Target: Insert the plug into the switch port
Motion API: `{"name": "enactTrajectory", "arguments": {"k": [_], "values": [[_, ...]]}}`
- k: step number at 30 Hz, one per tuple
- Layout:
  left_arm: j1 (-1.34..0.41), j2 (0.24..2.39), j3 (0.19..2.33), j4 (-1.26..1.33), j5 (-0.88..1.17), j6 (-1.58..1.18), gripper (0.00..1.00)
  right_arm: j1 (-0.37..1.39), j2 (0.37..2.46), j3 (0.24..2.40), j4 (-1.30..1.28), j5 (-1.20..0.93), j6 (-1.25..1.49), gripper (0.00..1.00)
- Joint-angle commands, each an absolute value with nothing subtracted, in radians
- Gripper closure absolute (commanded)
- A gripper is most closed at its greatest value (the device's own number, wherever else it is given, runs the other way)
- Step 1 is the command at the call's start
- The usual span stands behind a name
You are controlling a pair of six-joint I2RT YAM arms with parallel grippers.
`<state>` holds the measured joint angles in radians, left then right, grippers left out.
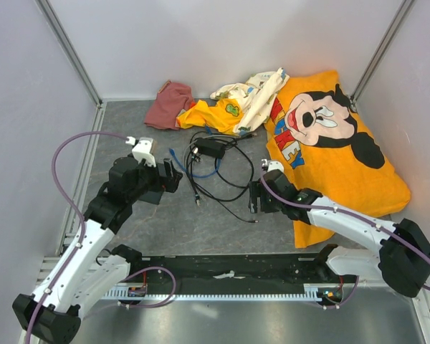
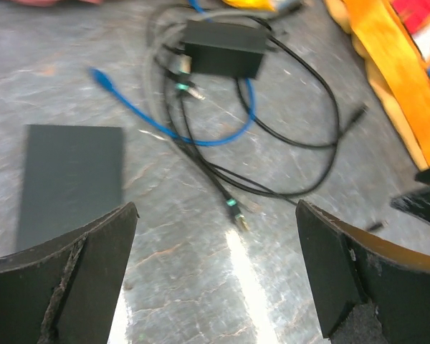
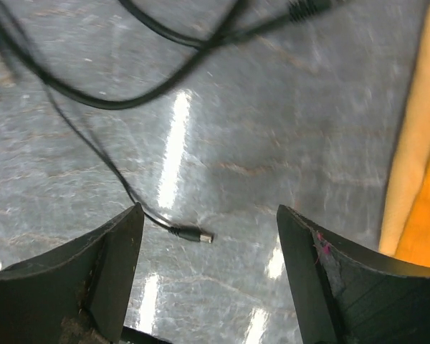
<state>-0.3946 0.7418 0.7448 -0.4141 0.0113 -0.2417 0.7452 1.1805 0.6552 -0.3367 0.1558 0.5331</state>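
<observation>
The switch is the flat dark box by my left gripper; it also shows in the left wrist view (image 2: 223, 49). The thin bright-blue cable (image 2: 201, 137) loops under the power adapter among the cables. The plug (image 2: 100, 77) is the barrel end of the thin black cable, near my right gripper, and shows small in the top view (image 1: 172, 152). My left gripper (image 1: 173, 176) is open and empty, left of the cables; in its wrist view (image 2: 215, 272) the plug lies at the right, by the right finger. My right gripper (image 1: 255, 196) is open and empty, over the plug.
The switch, a flat dark grey rectangle (image 2: 72, 179), lies by my left gripper. A black cable end with a green band (image 2: 236, 211) lies ahead of it. An orange Mickey cloth (image 1: 330, 136) covers the right side, its edge near my right gripper (image 3: 423, 179). Crumpled clothes (image 1: 201, 107) lie at the back.
</observation>
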Motion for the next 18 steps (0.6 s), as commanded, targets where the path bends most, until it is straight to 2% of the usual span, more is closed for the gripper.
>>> {"name": "enactTrajectory", "arguments": {"k": [1, 9, 18], "values": [[-0.396, 0.772, 0.761, -0.345, 0.161, -0.175, 0.01, 0.827, 1.207, 0.670, -0.437, 0.322, 0.742, 0.18], [-0.396, 0.741, 0.742, -0.377, 0.141, -0.173, 0.02, 1.024, 1.299, 0.736, -0.545, 0.528, 1.058, 0.30], [-0.397, 0.701, 0.735, -0.388, 0.181, -0.189, 0.02, 1.117, 1.477, 0.899, -0.729, 0.643, 1.317, 0.50]]}}
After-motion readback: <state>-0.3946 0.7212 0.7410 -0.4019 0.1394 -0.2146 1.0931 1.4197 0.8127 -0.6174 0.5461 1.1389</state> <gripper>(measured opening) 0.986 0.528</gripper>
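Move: The small barrel plug on the thin black cable lies about 6 cm below the right hand and some 3 cm back, neither left nor right of it. The thick black cable's near bend is roughly 4 cm ahead and 8 cm to the left, and the green-banded metal plug about 3 cm ahead and 20 cm to the left, both on the table. From the left hand the barrel plug is some 26 cm right, 3 cm back and 20 cm down. Back and down, the right hand first draws in about 4 cm and sinks nearly 3 cm towards the barrel plug, then slides some 2.5 cm to the left while turning clockwise about 20 degrees in all. Its empty fingers narrow to roughly half open and stay above the plug. The left hand, open and empty, eases about 2 cm to the right. ##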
